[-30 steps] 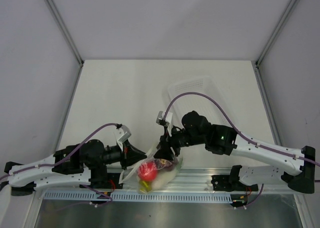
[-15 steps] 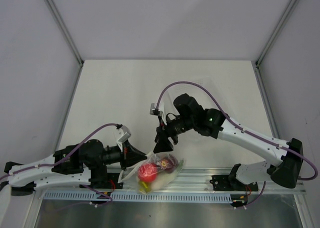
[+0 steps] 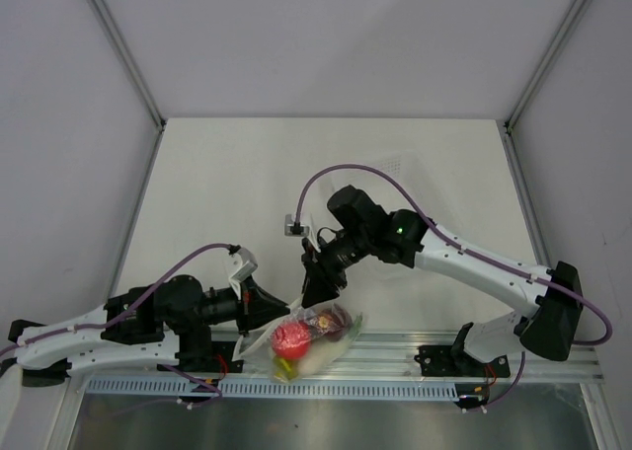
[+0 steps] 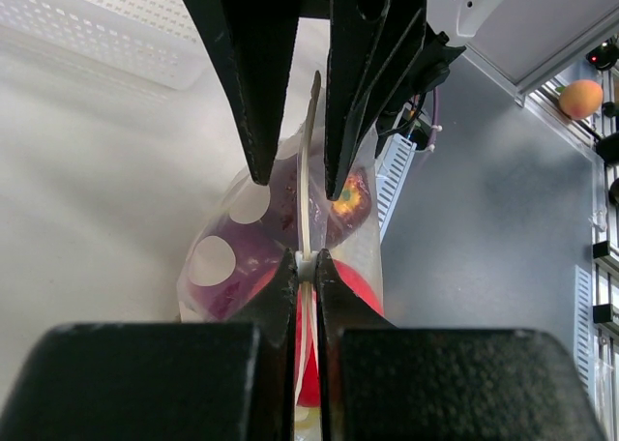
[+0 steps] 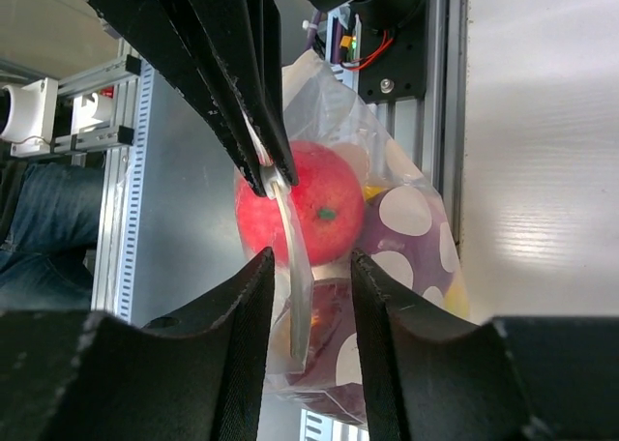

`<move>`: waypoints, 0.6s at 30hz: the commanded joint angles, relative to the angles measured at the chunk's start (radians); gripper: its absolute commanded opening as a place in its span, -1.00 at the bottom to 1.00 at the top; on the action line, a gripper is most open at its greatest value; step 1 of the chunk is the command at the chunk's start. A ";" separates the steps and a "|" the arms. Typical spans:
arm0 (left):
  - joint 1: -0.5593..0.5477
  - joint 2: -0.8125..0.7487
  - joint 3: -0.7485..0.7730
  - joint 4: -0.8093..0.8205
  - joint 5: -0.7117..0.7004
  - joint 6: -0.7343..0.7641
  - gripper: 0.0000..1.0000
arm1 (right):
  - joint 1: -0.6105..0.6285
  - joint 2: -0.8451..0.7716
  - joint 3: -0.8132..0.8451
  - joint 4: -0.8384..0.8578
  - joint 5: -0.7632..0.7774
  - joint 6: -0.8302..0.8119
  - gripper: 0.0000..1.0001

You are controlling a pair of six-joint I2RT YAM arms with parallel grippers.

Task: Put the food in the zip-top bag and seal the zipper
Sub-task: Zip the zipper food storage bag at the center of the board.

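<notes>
The zip-top bag [image 3: 331,343] hangs from my left gripper above the table's near edge, over the rail. It holds the food: a red round fruit [image 3: 291,337], a purple white-spotted onion [image 5: 411,230], a dark red apple [image 5: 327,317] and a yellow bit [image 5: 455,296]. My left gripper [image 3: 287,306] is shut on the zipper [image 4: 306,265], pinching the strip at its near end. My right gripper [image 3: 317,289] is open. Its fingers [image 5: 259,301] straddle the strip's free end [image 5: 296,277] without touching it. The left wrist view shows the right gripper's fingers [image 4: 242,93] on either side of the strip.
A translucent white perforated tray [image 3: 400,164] sits behind the right arm, also in the left wrist view [image 4: 97,25]. The aluminium rail [image 3: 415,343] and the arm bases run along the near edge under the bag. Grey walls enclose the table.
The right arm has swung back and to the left, and its gripper has turned a little, still at the bag's strip. The left arm and the bag have stayed put.
</notes>
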 commanded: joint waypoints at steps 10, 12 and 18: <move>-0.001 0.015 0.050 0.023 0.011 0.010 -0.99 | 0.069 0.083 0.096 -0.033 0.025 -0.026 -0.76; -0.002 0.013 0.053 0.017 0.005 0.007 -0.99 | 0.074 0.086 0.093 -0.026 0.043 -0.020 -0.97; -0.002 -0.001 0.050 0.000 -0.004 -0.008 -0.99 | 0.078 0.051 0.042 0.069 0.163 0.048 -1.00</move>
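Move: The stretch of zipper to pinch lies about 2 cm to the right hand's left, 1 cm back and 2 cm lower, just beside the left fingertips. From the left hand, that stretch is about 1 cm to its right and 1 cm ahead, at nearly the same height. Inside the hanging bag, the tomato sits some 5 cm back, 3 cm left and 8 cm below the right hand; the dark apple is about 3 cm back, 3 cm right and 8 cm below it. Slide the half-open right fingers along the zipper towards the left fingertips, about 2 cm left and 2 cm down with roughly 1 cm back, then shut them to pinch the strip right beside the left grip. Keep the left fingers shut on the zipper end, nearly in place. ##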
